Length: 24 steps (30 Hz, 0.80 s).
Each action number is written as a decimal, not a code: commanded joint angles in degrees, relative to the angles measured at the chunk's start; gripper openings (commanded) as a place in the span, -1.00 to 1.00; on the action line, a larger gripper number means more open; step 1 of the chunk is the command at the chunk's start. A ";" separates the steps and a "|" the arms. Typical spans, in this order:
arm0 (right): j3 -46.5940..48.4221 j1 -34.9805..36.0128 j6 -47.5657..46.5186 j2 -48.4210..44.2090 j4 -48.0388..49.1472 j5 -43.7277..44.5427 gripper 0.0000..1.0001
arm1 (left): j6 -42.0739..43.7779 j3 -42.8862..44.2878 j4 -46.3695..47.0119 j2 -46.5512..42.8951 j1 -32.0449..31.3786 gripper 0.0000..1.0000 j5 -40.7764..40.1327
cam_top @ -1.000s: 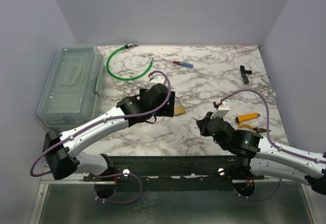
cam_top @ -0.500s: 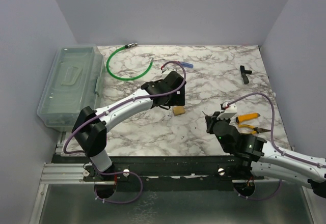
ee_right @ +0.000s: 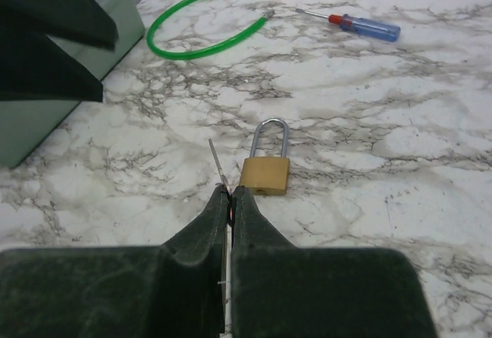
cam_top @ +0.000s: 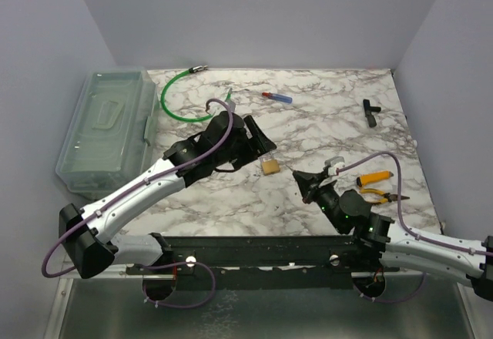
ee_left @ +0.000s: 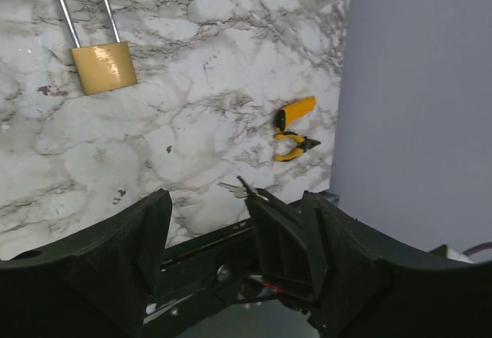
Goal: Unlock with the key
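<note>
The brass padlock [cam_top: 269, 166] lies flat on the marble table [cam_top: 339, 115], its steel shackle pointing away from the right arm. In the right wrist view the padlock [ee_right: 265, 175] sits just ahead and slightly right of my right gripper [ee_right: 229, 192]. That gripper is shut on the key [ee_right: 218, 165], whose blade sticks out forward and to the left. My left gripper [cam_top: 262, 145] hovers just behind the padlock, open and empty. In the left wrist view the padlock [ee_left: 101, 66] lies at the upper left, well away from the left gripper [ee_left: 234, 207].
A translucent plastic box [cam_top: 108, 127] stands at the left. A green cable loop [cam_top: 189, 100] and a red-and-blue screwdriver [cam_top: 277, 97] lie at the back. Yellow-handled pliers [cam_top: 375, 192], an orange tool [cam_top: 375, 177] and a small black part [cam_top: 371, 111] lie on the right.
The left arm has swung and pulled back slightly behind the padlock, and its jaws have narrowed a little. The right gripper with the key has risen a little.
</note>
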 commanded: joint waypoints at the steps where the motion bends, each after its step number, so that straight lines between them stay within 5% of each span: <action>1: -0.78 0.17 -7.51 8.29 17.50 -6.00 -0.99 | -12.91 -4.37 4.02 -3.48 0.12 0.46 1.16; 12: -2.36 0.19 -8.96 16.36 34.58 -14.27 -0.99 | -19.40 -15.21 13.48 -8.58 0.45 0.20 0.46; 24: -2.36 0.23 -10.75 18.97 36.45 -14.86 -0.99 | -20.04 -17.54 19.11 -8.04 0.42 -0.18 2.99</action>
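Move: The key sticks out of my right fingers, and from my left hand it lies about 8 cm to the right, 3 cm back and 7 cm lower. From my right hand, the left gripper's opening is about 10 cm left, 5 cm ahead and 7 cm higher, while the key's middle is some 2 cm ahead and 2 cm left, level. The padlock lies on the table, 9 cm ahead and 6 cm left of my right hand, 14 cm below. I carry the key left with my shut right hand, about 6.5 cm and then up some 3 cm, to my left gripper, tilting the fingers up and turning them counter-clockwise. My left hand bobs up slightly, sinks about 4 cm and eases partly back up, rolling nearly 20 degrees while its fingers narrow from three-quarters to about half open around the key's free end, not shutting on it. ##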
